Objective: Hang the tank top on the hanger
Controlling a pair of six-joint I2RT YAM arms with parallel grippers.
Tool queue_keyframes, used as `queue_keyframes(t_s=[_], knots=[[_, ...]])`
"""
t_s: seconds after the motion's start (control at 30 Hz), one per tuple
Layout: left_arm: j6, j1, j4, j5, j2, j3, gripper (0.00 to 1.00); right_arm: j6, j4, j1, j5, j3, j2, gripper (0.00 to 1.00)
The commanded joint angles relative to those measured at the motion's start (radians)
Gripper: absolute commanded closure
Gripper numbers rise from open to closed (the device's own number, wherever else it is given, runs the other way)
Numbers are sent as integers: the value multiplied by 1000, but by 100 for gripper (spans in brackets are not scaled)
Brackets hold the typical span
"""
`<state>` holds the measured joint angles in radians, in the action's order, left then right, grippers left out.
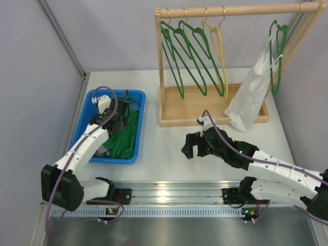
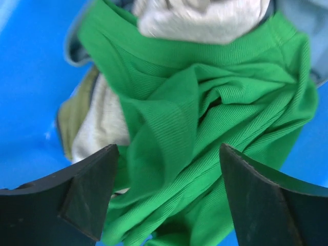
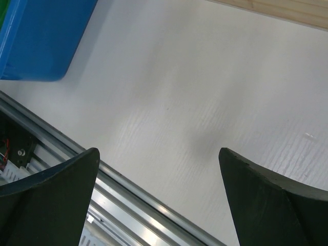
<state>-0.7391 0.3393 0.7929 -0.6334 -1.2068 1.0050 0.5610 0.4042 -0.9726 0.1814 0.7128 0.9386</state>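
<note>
The bright green tank top (image 1: 125, 136) lies crumpled in the blue bin (image 1: 119, 93) at the left. My left gripper (image 1: 117, 122) hovers low over it, open. In the left wrist view the tank top (image 2: 205, 118) fills the space under the left gripper (image 2: 166, 148), with a bunched fold between the spread fingers; nothing is held. The yellow hanger (image 1: 218, 46) hangs by its hook from the wooden rail (image 1: 230, 10). My right gripper (image 1: 193, 145) is open over bare table, as the right wrist view (image 3: 159, 151) confirms.
Several dark green hangers (image 1: 184, 51) hang beside the yellow one. Another carries a white garment (image 1: 251, 97) at the rack's right end. Grey and pale clothes (image 2: 205, 20) lie with the tank top in the bin (image 2: 25, 77). A metal rail (image 3: 128, 195) runs along the table's near edge.
</note>
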Motion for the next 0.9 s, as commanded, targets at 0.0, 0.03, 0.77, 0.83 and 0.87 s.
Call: queue_keyframes(t_s=[0.0, 0.03, 0.77, 0.83, 0.87], knots=[[37, -16, -121, 75, -37, -26, 17, 4, -48, -11, -10, -1, -12, 0], [37, -20, -130, 80, -42, -34, 19, 7, -47, -11, -10, -1, -14, 0], [270, -22, -40, 426, 113, 526, 100, -19, -31, -11, 20, 48, -57, 0], [274, -19, -41, 480, 92, 622, 100, -21, -27, -11, 24, 62, -57, 0], [274, -17, -41, 492, 78, 653, 100, -24, -25, -11, 26, 68, -55, 0]])
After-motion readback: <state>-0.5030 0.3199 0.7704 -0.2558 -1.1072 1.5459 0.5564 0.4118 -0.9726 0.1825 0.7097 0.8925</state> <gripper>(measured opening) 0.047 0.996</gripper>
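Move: The green tank top lies crumpled in the blue bin right under my open left fingers, its middle roughly 5 cm below and 3 cm back. In the same bin, a grey towel sits about 9 cm to the left and 5 cm back of my left hand, and a blue cloth some 10 cm ahead and 5 cm to the right. From my right hand the tank top is about 30 cm to the left, 8 cm ahead and 5 cm lower. I dip my left hand about 3 cm into the tank top and shut my fingers on a fold of it. Then I lift fast, climbing some 25 cm from the low point while drifting right, away from the bin floor, tipping my fingertips up about 30 degrees and swinging them clockwise, with the fold kept pinched. ##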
